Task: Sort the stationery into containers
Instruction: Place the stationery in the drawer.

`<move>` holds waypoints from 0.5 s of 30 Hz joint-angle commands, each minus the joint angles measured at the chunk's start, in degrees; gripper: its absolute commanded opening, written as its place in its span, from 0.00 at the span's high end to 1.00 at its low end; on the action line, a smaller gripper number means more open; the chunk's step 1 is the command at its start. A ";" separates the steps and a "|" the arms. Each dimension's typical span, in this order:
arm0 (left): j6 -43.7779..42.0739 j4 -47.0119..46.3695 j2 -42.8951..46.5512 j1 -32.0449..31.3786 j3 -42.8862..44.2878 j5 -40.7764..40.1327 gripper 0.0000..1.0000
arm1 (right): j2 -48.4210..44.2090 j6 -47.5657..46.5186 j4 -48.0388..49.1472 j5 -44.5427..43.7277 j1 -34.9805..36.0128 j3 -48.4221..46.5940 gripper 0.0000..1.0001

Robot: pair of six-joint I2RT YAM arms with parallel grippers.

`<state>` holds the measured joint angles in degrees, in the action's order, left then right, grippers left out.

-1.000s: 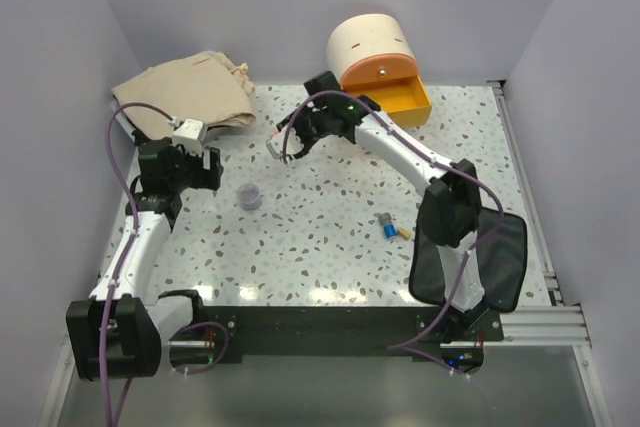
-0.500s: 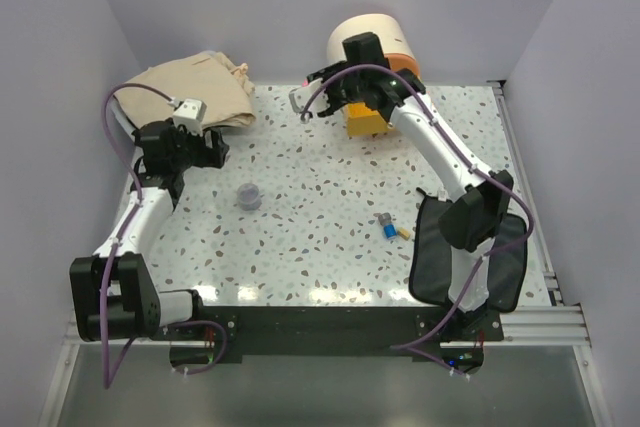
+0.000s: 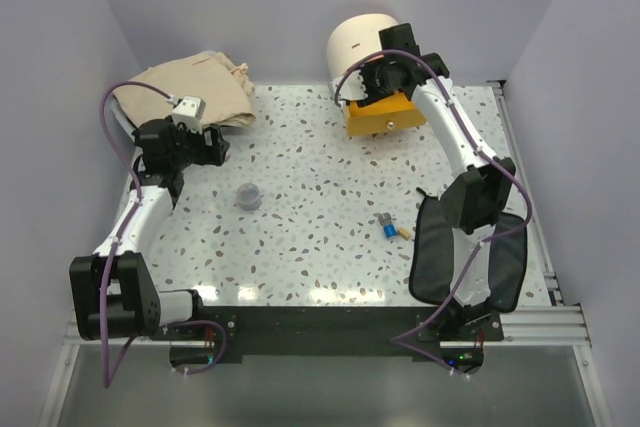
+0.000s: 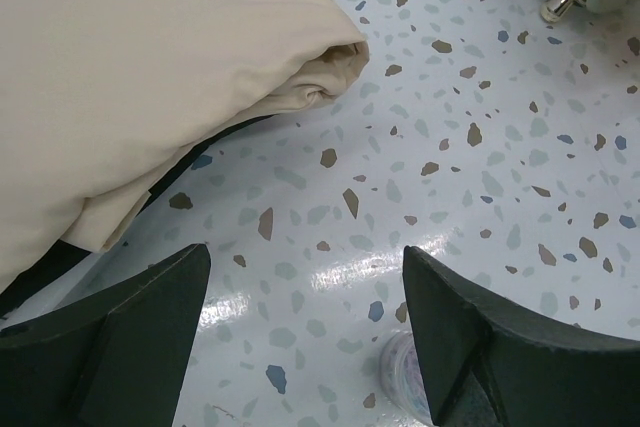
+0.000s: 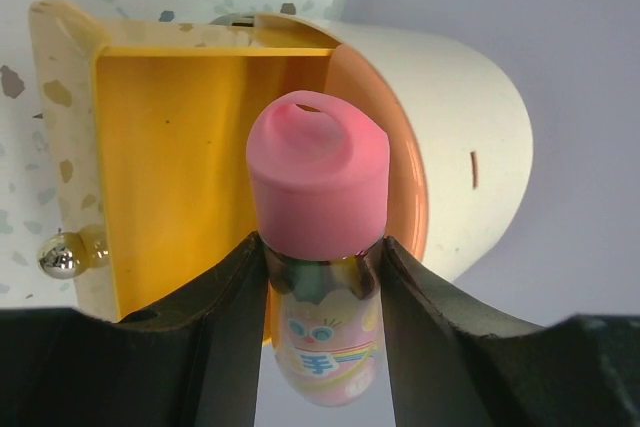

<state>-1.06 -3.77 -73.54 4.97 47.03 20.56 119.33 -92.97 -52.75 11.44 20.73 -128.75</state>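
Note:
My right gripper (image 3: 383, 79) is shut on a pink tube (image 5: 320, 197) with a pink cap and a cartoon label. It hangs just over the open orange drawer (image 3: 386, 117) of the cream cylindrical box (image 3: 358, 42). In the right wrist view the tube sits between the fingers (image 5: 232, 327), with the yellow drawer floor (image 5: 170, 167) right behind it. My left gripper (image 3: 205, 144) stands open at the left, well above the table. A tiny grey round pot (image 3: 249, 196) sits just beyond it, by the right finger (image 4: 470, 337). Small blue and yellow pieces (image 3: 392, 229) lie mid-right.
A folded beige cloth bag (image 3: 190, 92) lies at the back left, right beside the left gripper (image 4: 305, 287). The flat black pouch (image 3: 505, 257) lies at the front right under the right arm. Grey walls close in the table on three sides.
The right gripper has carried the pink tube from mid-table back and right, to over the drawer. The left arm has shifted slightly back towards the cloth bag.

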 commanded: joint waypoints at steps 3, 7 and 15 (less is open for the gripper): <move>0.62 -2.12 -0.20 0.39 1.40 0.27 0.18 | 1.16 -1.17 -0.34 -0.72 -1.30 -0.63 1.00; 0.71 -1.94 -0.55 0.39 1.58 -0.08 0.18 | 3.19 -0.46 0.28 -0.90 -2.53 -0.89 1.00; 0.62 -1.77 -1.26 0.39 2.10 -0.25 0.18 | 4.86 -0.37 1.77 -1.77 -3.24 1.04 1.00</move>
<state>-1.04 -3.75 -74.43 4.97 47.03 20.49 124.57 -93.34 -53.52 10.96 17.82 -127.70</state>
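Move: The right hand already holds the pink-capped bottle above the open yellow drawer, whose middle lies about 13 cm below, level fore and aft and some 3 cm to the right. The drawer's knob is roughly 7 cm back, 4 cm right and 14 cm below; the rounded cabinet body stands about 10 cm ahead and 4 cm left, 12 cm lower. From the left hand, the drawer is some 37 cm right and 10 cm ahead, 4 cm lower. The right hand, keeping its grip, lowers the pink-capped bottle about 6 cm towards the yellow drawer, easing rightward. ##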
